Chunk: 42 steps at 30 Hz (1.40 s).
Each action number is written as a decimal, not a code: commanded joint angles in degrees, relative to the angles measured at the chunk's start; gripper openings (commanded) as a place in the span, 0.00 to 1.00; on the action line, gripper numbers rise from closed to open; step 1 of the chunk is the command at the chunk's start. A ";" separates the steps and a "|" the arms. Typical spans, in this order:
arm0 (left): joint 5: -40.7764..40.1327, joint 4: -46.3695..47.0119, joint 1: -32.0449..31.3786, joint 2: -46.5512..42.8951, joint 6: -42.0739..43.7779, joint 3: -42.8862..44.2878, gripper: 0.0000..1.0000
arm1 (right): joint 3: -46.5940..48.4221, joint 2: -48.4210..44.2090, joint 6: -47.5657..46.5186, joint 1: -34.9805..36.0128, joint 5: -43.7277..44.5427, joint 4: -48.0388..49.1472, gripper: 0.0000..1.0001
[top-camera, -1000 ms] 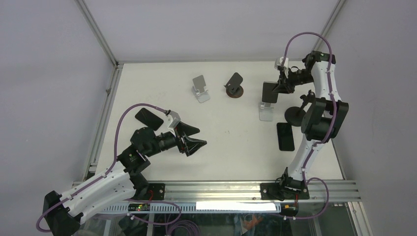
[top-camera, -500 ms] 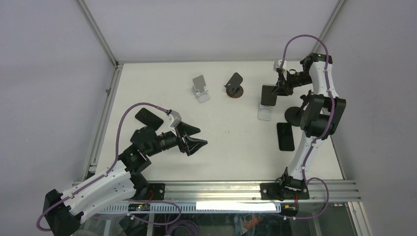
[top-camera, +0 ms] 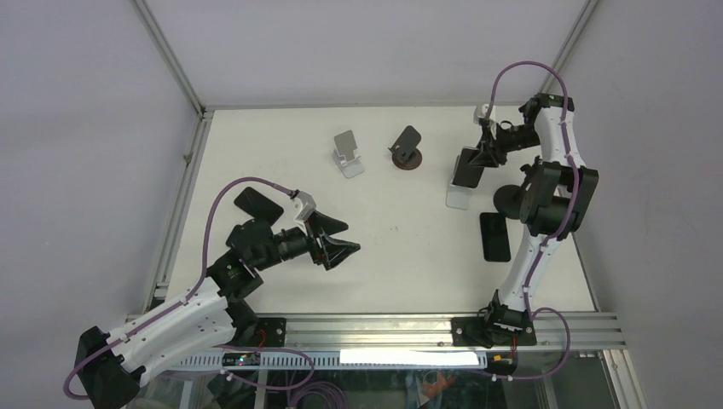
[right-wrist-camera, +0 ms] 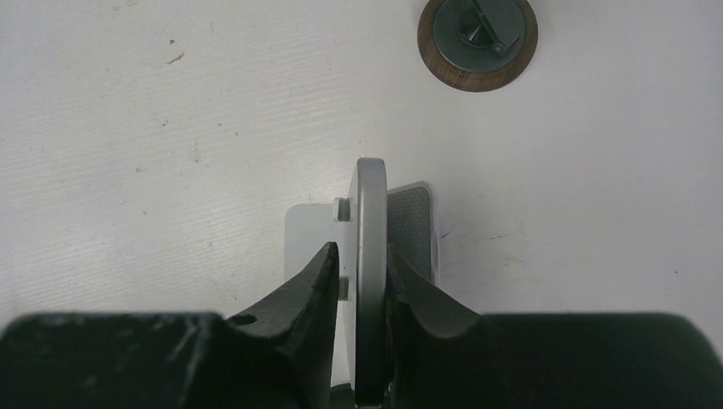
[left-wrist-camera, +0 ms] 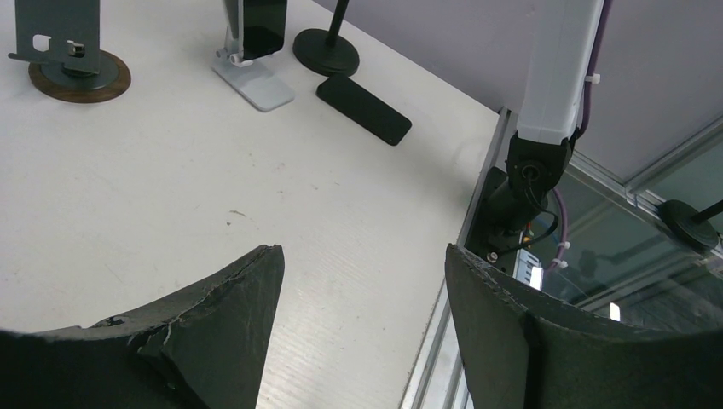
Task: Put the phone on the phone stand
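Observation:
A dark phone (top-camera: 466,168) leans upright on a white phone stand (top-camera: 459,198) at the back right of the table. From the right wrist view I look down its thin edge (right-wrist-camera: 370,256), with the stand's base (right-wrist-camera: 303,234) under it. My right gripper (top-camera: 479,158) straddles the phone's top: the right finger (right-wrist-camera: 426,307) lies against it, and the left finger (right-wrist-camera: 311,290) stands a narrow gap off. My left gripper (top-camera: 341,239) hovers wide open over the near-left table, holding nothing (left-wrist-camera: 362,251).
A second black phone (top-camera: 494,236) lies flat by the right arm, and a third (top-camera: 257,204) behind the left arm. A grey-white stand (top-camera: 347,153), a dark stand on a round brown base (top-camera: 407,149) and a black round-based stand (top-camera: 511,198) also stand here.
The right gripper has come down slightly with the phone, which leans on the white stand. Its jaws have parted a little. The left arm has not moved.

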 commanded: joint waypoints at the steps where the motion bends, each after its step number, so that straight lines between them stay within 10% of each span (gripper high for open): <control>1: 1.05 3.59 -0.25 0.44 -0.70 0.30 0.71 | 1.12 0.10 -0.92 -0.42 -2.04 0.72 0.27; 42: -0.32 4.08 -0.26 0.29 -2.31 -0.03 0.71 | 2.42 -8.52 29.99 -0.69 2.82 20.17 0.71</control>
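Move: The phone stands almost upright on the silver stand, its middle about 3 cm left of the right hand, 1 cm back and 5 cm lower; the barely parted fingers straddle its upper right edge. The silver stand is 2 cm left, 1 cm back. The brown round stand lies 10 cm ahead and 15 cm left, the black stand's base 3 cm back and 14 cm right. From the left hand the phone is about 23 cm ahead, 28 cm right, 12 cm lower. The phone's upper right edge is let out of the right gripper, whose fingers spread from a narrow gap to wide open. After a brief hold, the hand slides about 4 cm forward and a little to the right, turning some 15 degrees clockwise, then rises about 2 cm right at the end. The near finger stays on the screen side. ##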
